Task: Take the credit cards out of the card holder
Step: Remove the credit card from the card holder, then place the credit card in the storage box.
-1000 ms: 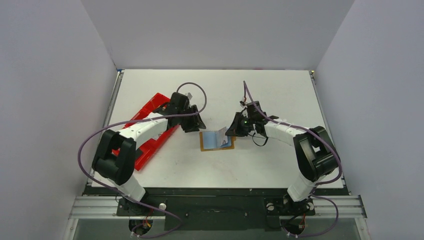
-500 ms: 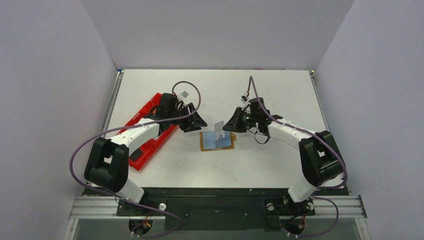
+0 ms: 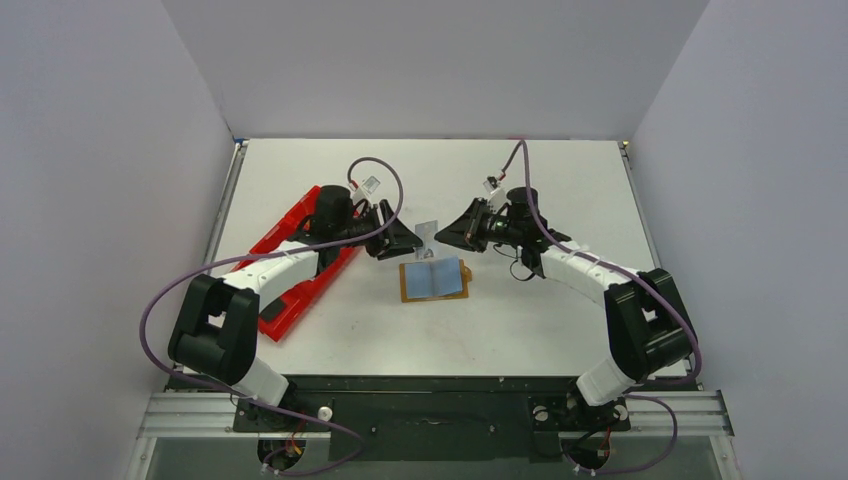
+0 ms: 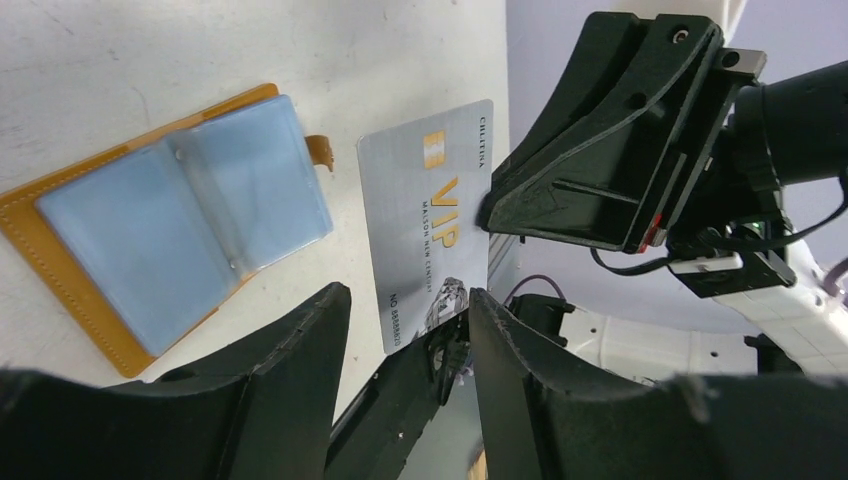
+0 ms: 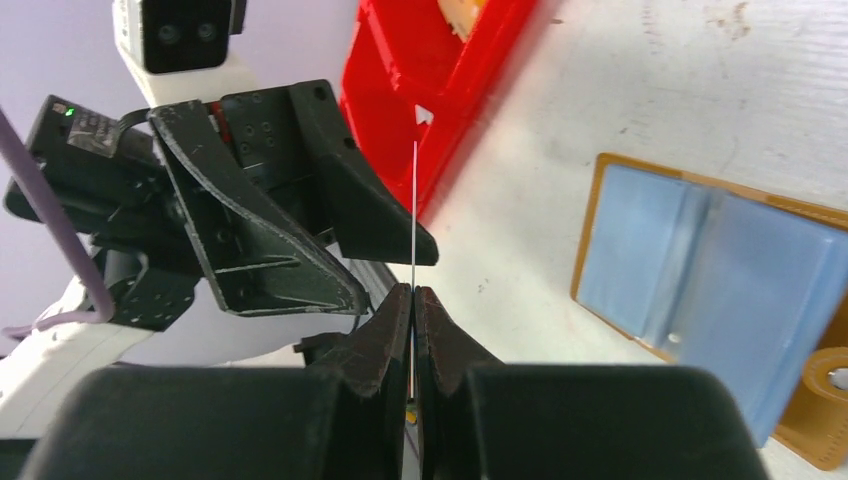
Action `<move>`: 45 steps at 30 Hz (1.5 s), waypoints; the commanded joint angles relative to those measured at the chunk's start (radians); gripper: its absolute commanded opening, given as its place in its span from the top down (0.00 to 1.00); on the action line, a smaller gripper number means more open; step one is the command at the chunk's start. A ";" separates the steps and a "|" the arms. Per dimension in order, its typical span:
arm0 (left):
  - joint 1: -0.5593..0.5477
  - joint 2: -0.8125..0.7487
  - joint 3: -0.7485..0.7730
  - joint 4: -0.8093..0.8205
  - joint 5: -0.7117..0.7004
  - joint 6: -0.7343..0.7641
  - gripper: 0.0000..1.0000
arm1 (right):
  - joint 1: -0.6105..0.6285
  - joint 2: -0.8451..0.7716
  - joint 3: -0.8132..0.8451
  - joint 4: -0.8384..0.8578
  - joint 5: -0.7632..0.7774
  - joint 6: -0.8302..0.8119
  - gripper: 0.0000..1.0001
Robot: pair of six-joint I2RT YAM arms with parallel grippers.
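The tan card holder (image 3: pixel 433 280) lies open on the table, its blue-grey sleeves up (image 4: pixel 150 250) (image 5: pixel 700 270). My right gripper (image 3: pixel 442 233) (image 5: pixel 413 290) is shut on one end of a silver credit card (image 3: pixel 427 231) and holds it in the air above the holder's far edge. The right wrist view shows that card (image 5: pixel 413 200) edge-on as a thin line. My left gripper (image 3: pixel 410 243) (image 4: pixel 408 295) is open and faces the card (image 4: pixel 430 220). The card's free end shows in the gap between its fingers, touching neither.
A long red tray (image 3: pixel 283 305) (image 5: pixel 440 80) lies on the left under my left arm. The two grippers stand tip to tip over the table's middle. White walls close in the table on three sides.
My right gripper has lifted the card up off the holder and carried it back and left. The left gripper has swung toward the card and opened wider.
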 commanded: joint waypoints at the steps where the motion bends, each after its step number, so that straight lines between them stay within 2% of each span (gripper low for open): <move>1: 0.007 -0.027 -0.019 0.146 0.072 -0.059 0.55 | -0.004 -0.017 -0.027 0.199 -0.061 0.112 1.00; 7: 0.008 -0.014 -0.037 0.230 0.101 -0.112 0.58 | -0.001 -0.014 -0.037 0.235 -0.076 0.140 1.00; 10: 0.008 -0.011 -0.040 0.252 0.109 -0.127 0.66 | 0.000 -0.014 -0.041 0.230 -0.077 0.135 1.00; 12: 0.008 -0.009 -0.040 0.260 0.113 -0.134 0.76 | 0.002 -0.015 -0.041 0.217 -0.076 0.126 1.00; 15: 0.007 -0.007 -0.042 0.273 0.116 -0.137 0.96 | 0.004 -0.018 -0.039 0.191 -0.068 0.097 1.00; 16: 0.007 -0.007 -0.043 0.272 0.116 -0.139 0.99 | 0.006 -0.019 -0.036 0.163 -0.064 0.086 1.00; 18: 0.007 -0.007 -0.044 0.274 0.115 -0.139 1.00 | 0.011 -0.028 -0.016 0.095 -0.046 0.042 0.86; 19: 0.007 -0.009 -0.045 0.274 0.113 -0.139 1.00 | 0.012 -0.036 -0.011 0.071 -0.027 0.009 0.70; 20: 0.007 -0.010 -0.046 0.272 0.108 -0.138 1.00 | 0.012 -0.042 0.000 0.021 -0.016 -0.007 0.62; 21: 0.007 -0.013 -0.045 0.261 0.104 -0.136 1.00 | 0.013 -0.052 0.006 -0.001 0.009 -0.038 0.47; 23: 0.007 -0.023 -0.043 0.228 0.084 -0.121 1.00 | 0.014 -0.070 0.027 -0.095 0.061 -0.096 0.34; 28: 0.008 -0.052 -0.009 0.058 -0.030 -0.014 1.00 | 0.015 -0.123 0.065 -0.310 0.253 -0.208 0.29; 32: 0.013 -0.090 0.006 -0.047 -0.116 0.036 1.00 | 0.017 -0.159 0.061 -0.368 0.340 -0.240 0.28; 38: 0.060 -0.181 0.010 -0.271 -0.303 0.086 1.00 | 0.015 -0.177 0.051 -0.417 0.381 -0.276 0.28; 45: 0.154 -0.289 0.036 -0.514 -0.589 0.132 1.00 | 0.018 -0.175 0.046 -0.447 0.408 -0.302 0.28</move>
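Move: The card is held upright in my right hand's closed fingers, its middle about 2 cm to that hand's left and level with it. For my half-open, empty left hand, the card's middle lies some 2 cm right, 1 cm ahead and 1 cm higher. The open card holder lies on the table about 4 cm right of my left hand, 2 cm back and 13 cm below; the red tray's middle is roughly 27 cm to the left, 2 cm farther out and 12 cm down. I raise my left hand about 3 cm, edging right around the near end of the card, and shut its fingers on the card while my right hand lifts it some 2 cm. My right hand then opens wide, lets go and backs off about 6 cm right, sinking; my left keeps its pinch and swings some 10 cm left towards the red tray, dropping about 4 cm, turning counter-clockwise with fingers tipping down. ##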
